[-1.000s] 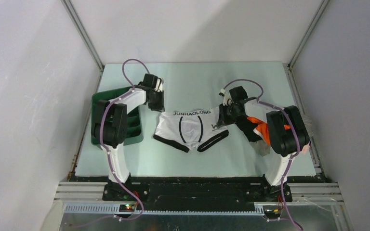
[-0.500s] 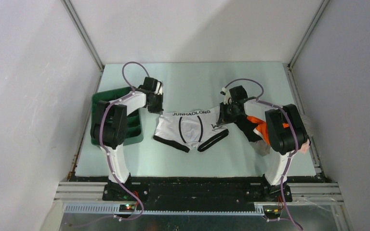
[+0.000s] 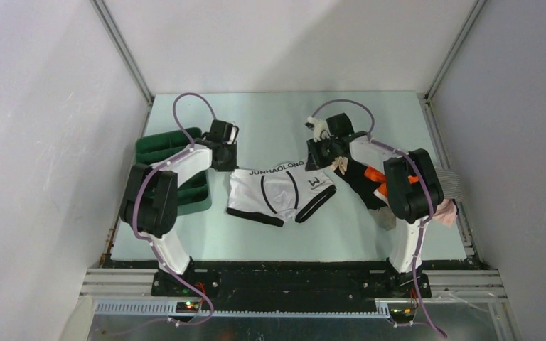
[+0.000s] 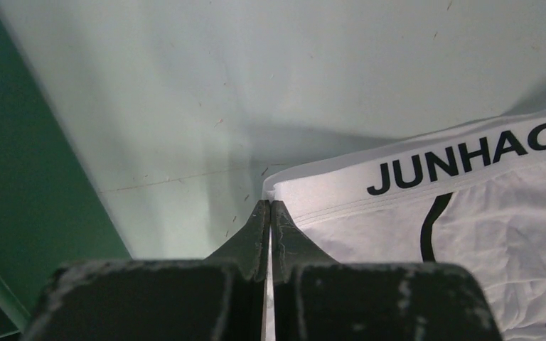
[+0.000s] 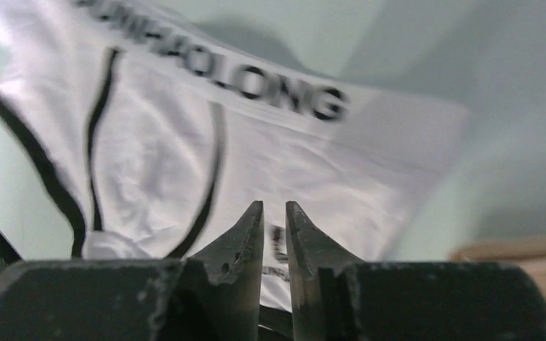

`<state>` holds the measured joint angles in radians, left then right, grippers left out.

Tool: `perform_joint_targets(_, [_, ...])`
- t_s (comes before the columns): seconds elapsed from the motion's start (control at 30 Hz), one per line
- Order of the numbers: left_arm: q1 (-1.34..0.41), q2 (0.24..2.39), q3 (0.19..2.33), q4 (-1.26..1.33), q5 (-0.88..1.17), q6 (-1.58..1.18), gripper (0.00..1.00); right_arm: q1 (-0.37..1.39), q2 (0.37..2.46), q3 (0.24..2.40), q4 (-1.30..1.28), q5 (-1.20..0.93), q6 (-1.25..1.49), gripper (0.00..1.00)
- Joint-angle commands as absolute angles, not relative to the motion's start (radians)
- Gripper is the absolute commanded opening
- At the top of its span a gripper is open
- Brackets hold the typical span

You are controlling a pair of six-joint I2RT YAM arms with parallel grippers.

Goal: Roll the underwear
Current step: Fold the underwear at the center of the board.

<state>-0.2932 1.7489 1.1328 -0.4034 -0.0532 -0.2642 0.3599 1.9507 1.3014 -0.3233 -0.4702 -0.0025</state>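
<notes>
The white underwear (image 3: 277, 190) with black trim and a lettered waistband lies flat at the middle of the table. My left gripper (image 3: 226, 158) stands at its left waistband corner. In the left wrist view this gripper (image 4: 270, 206) is shut, with a thin strip of the underwear (image 4: 469, 213) pinched between the fingers. My right gripper (image 3: 321, 151) hangs above and behind the right end of the waistband. In the right wrist view the right gripper (image 5: 275, 206) shows a narrow gap with nothing in it, and the underwear (image 5: 256, 149) lies below and beyond it.
A green bin (image 3: 158, 149) stands at the table's left edge, beside the left arm. A pile of black and orange clothes (image 3: 373, 181) lies under the right arm at the right. The walls of the cell enclose the table on three sides.
The left gripper has shut on the left waistband corner. The right gripper has let go of the right end, opened slightly and moved back. The underwear's right side has settled on the table.
</notes>
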Motion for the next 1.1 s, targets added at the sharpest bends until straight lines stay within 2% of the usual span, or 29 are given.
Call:
perform_joint_targets(0.0, [-0.282,1.796,1.221,-0.389,-0.051,-0.306,0.00,0.512,1.828,1.374,-0.320,-0.657,-0.345,0.25])
perform_joint_targets(0.13, [-0.279,1.865,1.265,-0.388,0.005,-0.321,0.00,0.668,1.833,1.379,-0.270,-0.675,-0.476,0.28])
perform_joint_targets(0.37, [-0.268,1.861,1.244,-0.388,0.061,-0.364,0.00,0.876,2.003,1.492,-0.142,-0.621,-0.431,0.29])
perform_joint_targets(0.57, [-0.247,1.831,1.227,-0.403,0.072,-0.390,0.00,0.958,2.084,1.528,-0.020,-0.567,-0.371,0.35])
perform_joint_targets(0.83, [-0.213,1.818,1.210,-0.419,0.120,-0.433,0.00,1.019,2.158,1.573,-0.010,-0.424,-0.377,0.40])
perform_joint_targets(1.07, [-0.208,1.802,1.171,-0.403,0.122,-0.437,0.00,1.039,2.200,1.599,-0.027,-0.388,-0.409,0.42])
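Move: The right hand, free and just above the right end of the waistband, goes for the left leg's black hem corner, about 28 cm to its left, 15 cm back and 3 cm lower. The waistband's left corner is roughly 25 cm left and 1 cm back, and the green tray's middle some 45 cm left and 1 cm back. From the left hand, pinching that waistband corner, the hem corner lies about 14 cm back, 2 cm left and 4 cm below. With the waistband's left corner still pinched, the left hand eases about 2 cm forward and slightly right, sinks some 2 cm, then creeps partly back. The empty right hand sweeps left and back across the underwear, rising about 7 cm before sinking nearly as much towards the left hem corner, turning roughly 50 degrees counter-clockwise while its fingers open wider. ##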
